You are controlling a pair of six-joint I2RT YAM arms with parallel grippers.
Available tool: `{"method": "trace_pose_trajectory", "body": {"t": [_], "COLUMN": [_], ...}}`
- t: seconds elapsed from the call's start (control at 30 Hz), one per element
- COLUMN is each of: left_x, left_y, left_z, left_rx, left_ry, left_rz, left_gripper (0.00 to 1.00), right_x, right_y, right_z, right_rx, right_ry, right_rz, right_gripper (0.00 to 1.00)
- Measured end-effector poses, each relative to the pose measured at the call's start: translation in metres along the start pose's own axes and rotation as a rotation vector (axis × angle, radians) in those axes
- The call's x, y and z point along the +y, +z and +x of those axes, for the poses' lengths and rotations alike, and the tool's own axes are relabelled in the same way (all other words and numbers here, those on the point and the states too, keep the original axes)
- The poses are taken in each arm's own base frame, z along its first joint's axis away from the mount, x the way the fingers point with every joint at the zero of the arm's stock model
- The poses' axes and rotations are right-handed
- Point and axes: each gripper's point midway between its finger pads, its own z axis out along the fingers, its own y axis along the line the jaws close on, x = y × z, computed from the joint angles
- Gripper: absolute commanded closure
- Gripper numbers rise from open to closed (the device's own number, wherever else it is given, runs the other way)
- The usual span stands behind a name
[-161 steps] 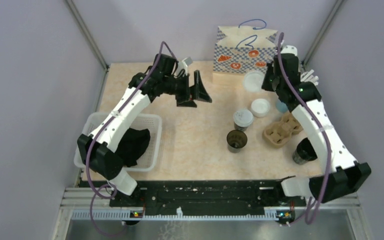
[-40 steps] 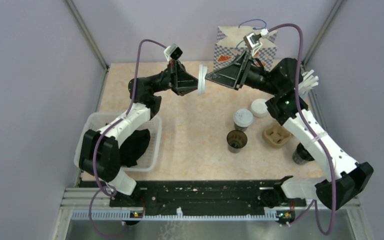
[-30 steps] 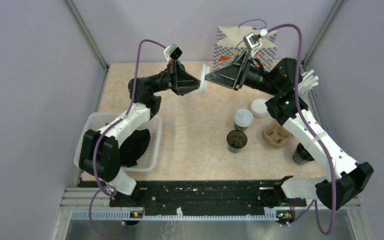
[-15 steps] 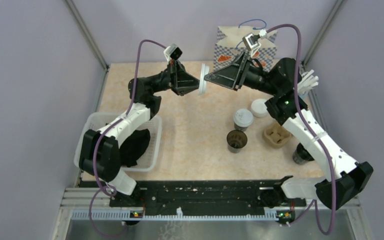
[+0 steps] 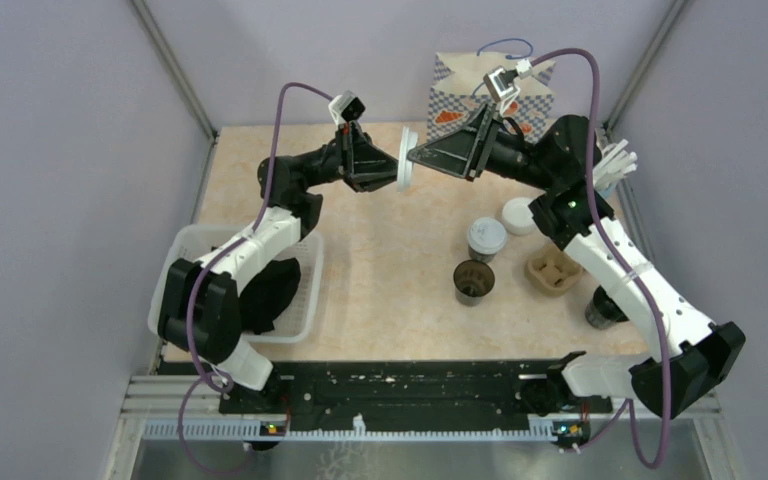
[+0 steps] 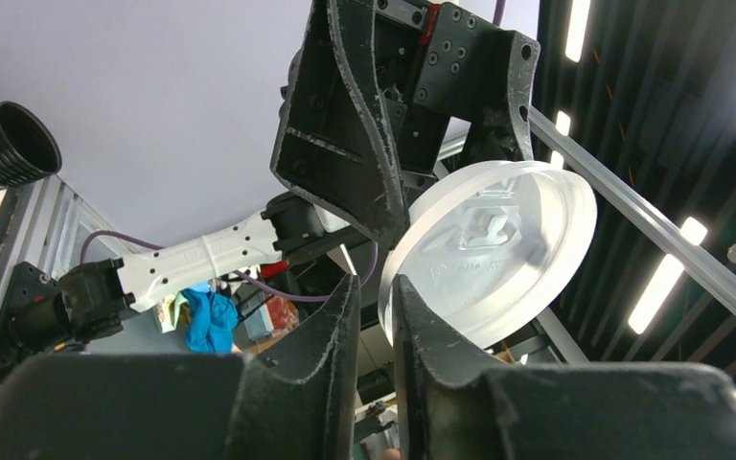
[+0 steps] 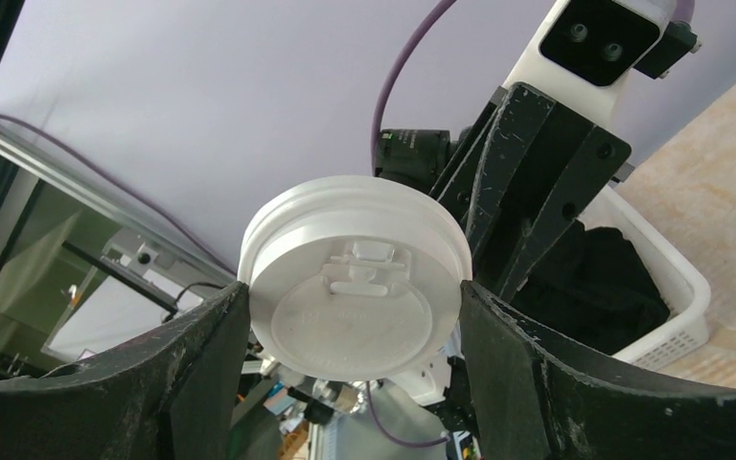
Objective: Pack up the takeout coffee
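A loose white lid (image 5: pixel 406 163) hangs in mid-air between both grippers, above the table's far middle. My right gripper (image 5: pixel 416 155) spans its width; in the right wrist view both fingers press its edges, so my right gripper (image 7: pixel 355 292) is shut on the lid (image 7: pixel 355 259). My left gripper (image 5: pixel 396 168) sits at the lid's rim. In the left wrist view my left gripper (image 6: pixel 374 283) shows a narrow gap, with the lid (image 6: pixel 498 240) by the right finger. One lidded takeout coffee cup and another loose white lid are on the table by the right arm.
A lidless dark cup (image 5: pixel 474 281) stands near the middle. Right of it lie a cardboard cup carrier (image 5: pixel 552 270) and another dark cup (image 5: pixel 603 306). A patterned paper bag (image 5: pixel 465 100) stands at the back. A white basket (image 5: pixel 305 300) with black cloth sits at the left.
The lid left the table near the bag and now hangs between both grippers. In the last second the left jaws parted slightly, the right fingers closed on the lid; the arms barely moved.
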Motion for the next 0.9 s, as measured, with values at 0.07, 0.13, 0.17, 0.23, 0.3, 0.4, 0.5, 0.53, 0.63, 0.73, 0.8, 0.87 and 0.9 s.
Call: {"method": "trace_pose_trajectory", "body": {"t": [0.07,0.13,0.17,0.23,0.3,0.4,0.5,0.53,0.63,0.73,0.8,0.87,0.9], "left_x": [0.002,0.005,0.007,0.011,0.014,0.020,0.032,0.035,0.052,0.078,0.096,0.113,0.120], "left_y": [-0.001,-0.002,-0.003,-0.006,-0.008,-0.016,-0.031,-0.037,-0.059,-0.073,-0.078,-0.081,-0.081], "left_z": [-0.001,-0.001,-0.001,-0.002,-0.002,-0.003,-0.004,-0.004,-0.003,-0.005,-0.005,-0.001,0.002], "left_rx": [-0.004,-0.008,-0.011,-0.020,-0.027,-0.046,-0.083,-0.100,-0.153,-0.196,-0.204,-0.191,-0.178], "left_ry": [-0.008,-0.017,-0.021,-0.034,-0.046,-0.061,-0.081,-0.087,-0.123,-0.150,-0.156,-0.142,-0.127], "left_rz": [-0.004,-0.009,-0.012,-0.020,-0.028,-0.053,-0.110,-0.131,-0.225,-0.364,-0.464,-0.572,-0.614], "left_gripper": [0.65,0.60,0.59,0.57,0.50,0.39,0.29,0.26,0.21,0.18,0.15,0.14,0.14], "right_x": [0.000,-0.001,-0.001,-0.002,-0.004,-0.008,-0.018,-0.026,-0.050,-0.077,-0.091,-0.107,-0.115], "right_y": [0.000,0.000,0.000,0.000,0.000,-0.001,-0.012,-0.020,-0.044,-0.073,-0.089,-0.110,-0.118], "right_z": [0.000,-0.001,-0.001,-0.001,0.000,-0.001,-0.003,-0.004,-0.003,0.008,0.020,0.036,0.046], "right_rx": [-0.001,-0.004,-0.006,-0.007,-0.006,-0.012,-0.021,-0.024,-0.025,0.028,0.079,0.151,0.194], "right_ry": [0.001,0.001,0.001,0.003,0.012,0.022,0.034,0.035,0.008,-0.039,-0.062,-0.076,-0.078], "right_rz": [0.001,0.002,0.003,0.007,0.018,0.035,0.090,0.131,0.282,0.495,0.603,0.739,0.803], "right_gripper": [0.27,0.27,0.27,0.27,0.27,0.28,0.28,0.28,0.27,0.28,0.28,0.28,0.29]}}
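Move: Below and to the right of the right hand, which already holds a white lid, stands the open cup: about 14 cm right, 5 cm ahead and 43 cm down. At that same depth, the lidded cup is some 15 cm ahead and 17 cm right of the hand, and the carrier tray 11 cm ahead and 32 cm right. For the left hand the open cup lies roughly 16 cm right, 4 cm ahead and 40 cm down. Keeping the lid gripped by its rim, the right hand pauses briefly, then swings down about 14 cm and some 10 cm right towards the open cup, its left-pointing fingers tipping downward by about 40 degrees. The left fingers, already parting beside the lid, spread wide and come free while that hand sinks as far, its fingertips tipping down, and eases slightly forward and left. ##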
